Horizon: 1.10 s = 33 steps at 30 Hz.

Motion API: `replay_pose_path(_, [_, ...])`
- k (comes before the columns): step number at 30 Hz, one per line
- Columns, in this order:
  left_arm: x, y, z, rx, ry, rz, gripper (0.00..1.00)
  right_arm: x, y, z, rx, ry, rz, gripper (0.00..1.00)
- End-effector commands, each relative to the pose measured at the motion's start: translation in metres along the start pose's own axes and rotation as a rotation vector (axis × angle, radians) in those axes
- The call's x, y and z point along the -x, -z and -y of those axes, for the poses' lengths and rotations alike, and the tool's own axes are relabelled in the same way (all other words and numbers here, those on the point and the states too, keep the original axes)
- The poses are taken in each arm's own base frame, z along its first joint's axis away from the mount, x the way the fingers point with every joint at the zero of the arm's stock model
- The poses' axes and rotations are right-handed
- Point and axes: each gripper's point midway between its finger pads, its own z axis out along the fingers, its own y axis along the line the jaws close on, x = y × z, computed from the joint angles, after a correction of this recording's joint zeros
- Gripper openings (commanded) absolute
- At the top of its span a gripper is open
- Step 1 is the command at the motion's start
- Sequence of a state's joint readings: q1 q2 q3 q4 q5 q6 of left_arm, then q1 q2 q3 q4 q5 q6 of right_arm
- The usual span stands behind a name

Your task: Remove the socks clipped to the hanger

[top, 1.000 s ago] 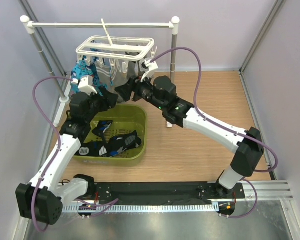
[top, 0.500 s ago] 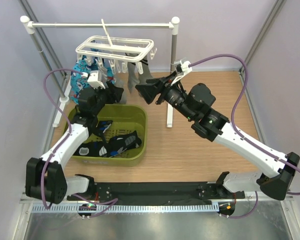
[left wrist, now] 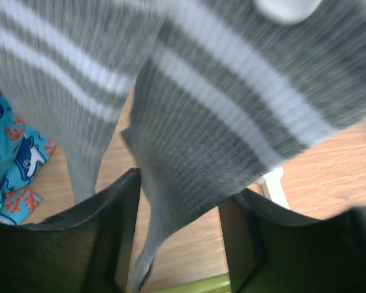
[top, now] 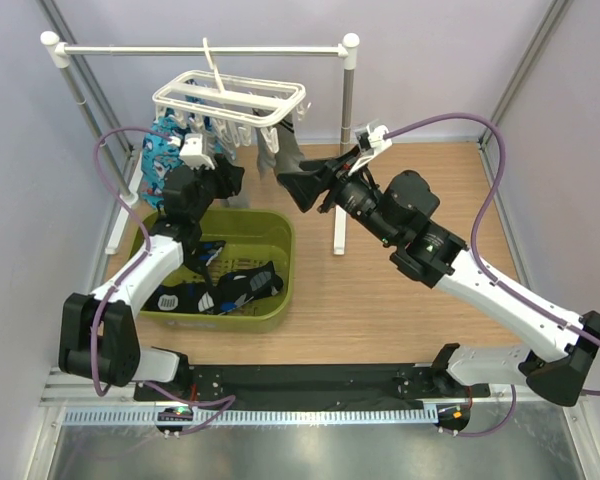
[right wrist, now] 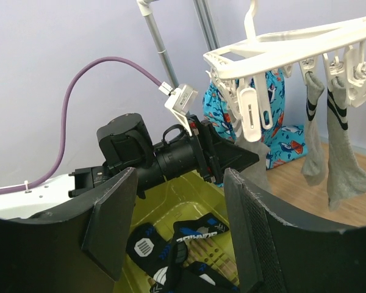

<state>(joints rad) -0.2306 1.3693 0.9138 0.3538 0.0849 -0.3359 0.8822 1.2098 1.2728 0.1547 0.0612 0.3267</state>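
The white grid hanger point(top: 230, 97) hangs from the rail by its hook. A blue patterned cloth point(top: 160, 150) and grey socks point(top: 280, 150) with striped cuffs are clipped under it. My left gripper point(top: 230, 180) is open just below the hanger. In the left wrist view a grey striped sock point(left wrist: 195, 159) hangs down between its spread fingers point(left wrist: 104, 238), not pinched. My right gripper point(top: 305, 185) is open and holds nothing, just right of the grey socks. Its wrist view shows the hanger point(right wrist: 293, 46), hanging grey socks point(right wrist: 338, 152) and black socks point(right wrist: 189, 238) in the bin.
A green bin point(top: 280, 225) under the left arm holds several black socks point(top: 230, 290). The white rail stand point(top: 200, 48) spans the back, its right post point(top: 348, 100) standing close behind my right gripper. Purple walls close in on the wooden table.
My left gripper has moved a little beside the grey socks under the hanger. The right arm swung out to the right, its gripper backing off to the hanger's right side.
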Motion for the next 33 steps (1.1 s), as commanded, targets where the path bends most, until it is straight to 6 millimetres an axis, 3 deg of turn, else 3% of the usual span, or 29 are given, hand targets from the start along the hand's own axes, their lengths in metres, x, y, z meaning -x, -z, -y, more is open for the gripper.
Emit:
replay_pose_path(1, [0.038,-0.006,0.009,-0.024,-0.02,0.118,0.5,0.025,0.009,-0.007,0.015,0.012,0.066,0.65])
replay_pose_path(3, [0.034,-0.004,0.011,-0.038,-0.01,0.105,0.38,0.028,0.009,-0.006,0.005,0.005,0.068,0.65])
replay_pose_path(4, [0.034,-0.001,0.014,-0.047,0.002,0.104,0.22,0.03,0.01,-0.006,-0.003,-0.003,0.073,0.65])
replay_pose_path(5, [0.036,0.002,0.018,-0.059,0.022,0.102,0.15,0.04,0.009,-0.01,0.002,-0.016,0.091,0.65])
replay_pose_path(7, [0.036,0.014,0.024,-0.073,0.051,0.097,0.06,0.04,0.004,-0.015,0.007,-0.049,0.053,0.65])
replay_pose_path(8, [0.038,0.019,0.027,-0.075,0.068,0.097,0.04,0.055,-0.003,-0.023,0.015,-0.06,0.065,0.65])
replay_pose_path(10, [0.03,0.027,0.029,-0.068,0.085,0.072,0.0,0.052,-0.011,-0.026,0.002,-0.07,0.019,0.65])
replay_pose_path(13, [0.029,0.039,0.037,-0.083,0.096,0.071,0.0,0.052,-0.032,-0.036,0.006,-0.076,-0.001,0.65])
replay_pose_path(14, [0.033,0.044,0.038,-0.075,0.094,0.079,0.0,0.064,-0.036,-0.048,0.026,-0.081,0.016,0.65])
replay_pose_path(15, [0.031,0.046,0.036,-0.064,0.095,0.067,0.0,0.043,-0.05,-0.046,0.01,-0.07,-0.041,0.65])
replay_pose_path(16, [0.031,0.049,0.038,-0.063,0.095,0.065,0.0,0.041,-0.056,-0.046,-0.01,-0.05,-0.048,0.65])
replay_pose_path(17, [0.031,0.051,0.035,-0.042,0.094,0.065,0.0,0.059,-0.059,-0.057,-0.001,-0.046,-0.018,0.65])
replay_pose_path(18, [0.037,0.057,0.036,-0.04,0.097,0.083,0.0,0.028,-0.073,-0.059,-0.028,-0.03,-0.092,0.65])
replay_pose_path(19, [0.038,0.059,0.038,-0.039,0.1,0.089,0.0,0.027,-0.077,-0.064,-0.035,-0.026,-0.097,0.64])
replay_pose_path(20, [0.037,0.062,0.038,-0.031,0.102,0.093,0.0,0.041,-0.082,-0.068,-0.049,-0.028,-0.064,0.65])
replay_pose_path(21, [0.043,0.066,0.034,-0.003,0.104,0.12,0.0,0.037,-0.085,-0.068,-0.064,-0.023,-0.077,0.65])
replay_pose_path(25, [0.036,0.075,0.037,0.011,0.117,0.137,0.0,0.01,-0.111,-0.059,-0.167,-0.002,-0.111,0.64])
replay_pose_path(31, [0.027,0.085,0.036,0.034,0.124,0.158,0.0,-0.033,-0.132,-0.046,-0.227,0.002,-0.161,0.65])
replay_pose_path(33, [0.027,0.087,0.036,0.034,0.126,0.162,0.0,-0.033,-0.135,-0.036,-0.277,0.009,-0.138,0.65])
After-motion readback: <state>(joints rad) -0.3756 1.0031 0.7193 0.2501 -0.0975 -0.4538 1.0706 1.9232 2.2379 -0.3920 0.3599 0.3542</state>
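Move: The lower part of the grey sock with white stripes already hangs between the left gripper's open fingers, its middle some 3 cm ahead, 1 cm right and 6 cm above. A second striped grey sock is about 6 cm left and 4 cm ahead, the turquoise cloth 15 cm left and 3 cm ahead. From the right gripper, the sock's clip lies about 9 cm ahead, 14 cm left and slightly lower; black-banded grey socks hang 10 cm ahead, 3 cm left and 8 cm below. Shut the left gripper on the striped sock's lower end, then draw it back towards the base about 8 cm, rising some 5 cm and easing halfway down again. Meanwhile swing the open right gripper about 15 cm left towards the sock's clip, arching up first and then down, with a late push forward as the wrist tips downwards. ##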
